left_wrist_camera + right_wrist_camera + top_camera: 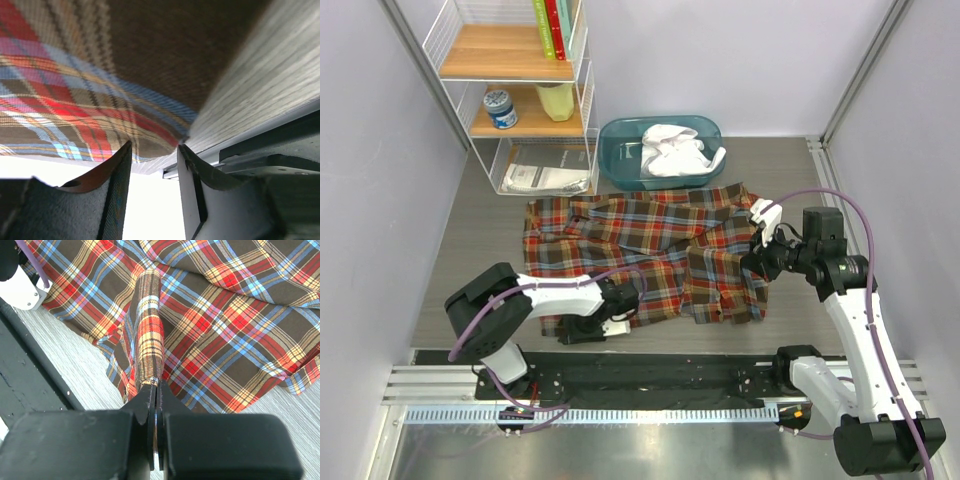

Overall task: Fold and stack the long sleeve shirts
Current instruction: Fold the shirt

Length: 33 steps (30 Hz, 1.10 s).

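A large red, brown, blue and yellow plaid long sleeve shirt (640, 245) lies spread on the grey table. My right gripper (757, 262) is at its right edge. In the right wrist view that gripper (156, 385) is shut on a pinched ridge of the plaid cloth (150, 325), which rises from the fingertips. My left gripper (620, 302) sits low at the shirt's near left hem. In the left wrist view it (155, 145) stands open, with the plaid hem (100, 120) just beyond the tips and nothing pinched. A white long sleeve shirt (675, 150) lies crumpled in the basin.
A teal basin (620, 150) stands at the back centre. A wire shelf unit (520, 100) with books, a jar and papers is at the back left. A black rail (640, 365) runs along the table's near edge, and walls close both sides.
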Available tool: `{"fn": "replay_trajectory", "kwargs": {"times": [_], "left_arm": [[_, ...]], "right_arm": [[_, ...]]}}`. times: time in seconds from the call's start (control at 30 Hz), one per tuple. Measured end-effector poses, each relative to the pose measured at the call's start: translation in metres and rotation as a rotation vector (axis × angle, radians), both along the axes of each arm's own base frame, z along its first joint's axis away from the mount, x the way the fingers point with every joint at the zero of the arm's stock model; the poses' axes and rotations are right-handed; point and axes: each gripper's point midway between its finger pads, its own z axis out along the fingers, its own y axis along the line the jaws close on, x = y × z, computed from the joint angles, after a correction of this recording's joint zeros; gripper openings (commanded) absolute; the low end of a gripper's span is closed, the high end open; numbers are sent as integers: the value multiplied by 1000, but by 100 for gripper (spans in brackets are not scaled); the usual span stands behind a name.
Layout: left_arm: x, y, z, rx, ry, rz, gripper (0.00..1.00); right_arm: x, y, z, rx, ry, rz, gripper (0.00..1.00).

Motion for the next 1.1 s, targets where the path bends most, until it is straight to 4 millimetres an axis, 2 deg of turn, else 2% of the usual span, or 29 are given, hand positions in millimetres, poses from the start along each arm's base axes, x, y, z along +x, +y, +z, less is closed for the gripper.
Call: {"fn": "replay_trajectory", "kwargs": {"times": [0.1, 0.13, 0.17, 0.2, 0.27, 0.47, 0.67, 0.83, 0.93, 1.1], "left_arm": [[-1, 1, -1, 3, 3, -3, 44], [-1, 1, -1, 3, 3, -3, 42], [-1, 1, -1, 2, 3, -4, 35], [-1, 1, -1, 2, 2, -4, 22], [-2, 2, -2, 1, 0, -2, 12], [0, 2, 6, -22, -17, -16, 0], [4, -10, 35, -92, -17, -51, 0], [-1, -11, 60, -137, 9, -97, 0], [-12, -3, 71, -151, 50, -120, 0], [-19, -4, 82, -218, 68, -151, 0]], "right_arm": [[0, 0, 0, -1, 0, 0, 1], [0, 0, 0, -1, 1, 0, 1], [0, 0, 0, 0, 0, 0, 1], [0, 0, 0, 0, 0, 0, 1], [0, 0, 0, -1, 1, 0, 1], [-2, 0, 4, -4, -5, 4, 1], [-7, -2, 13, -19, -39, 9, 1], [-14, -4, 35, -33, -99, 20, 1], [-24, -5, 48, -48, -142, 37, 1], [-48, -7, 60, -76, -173, 68, 1]]}}
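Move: The near-left corner of the shirt lies practically between the left hand's open fingertips, about 1 cm ahead of the hand point and 1 cm below it, with the table's near edge some 4 cm behind that hand, level sideways. From the right hand, which already holds the shirt's near-right part, that corner is roughly 38 cm to the left, 11 cm back and 19 cm down; the hanging flap is about 4 cm left, 3 cm back and 10 cm below. The left hand stays low at the shirt's near-left corner while its half-open fingers shut and pinch the cloth, then it lifts about 8 cm, easing back slightly near the end, the fingers swinging some 15 degrees closer to straight down. The right hand keeps its closed grip on the other side of the shirt and, once the left has closed, rises about 6 cm and draws back some 5 cm, its fingertips tipping up around 10 degrees. ##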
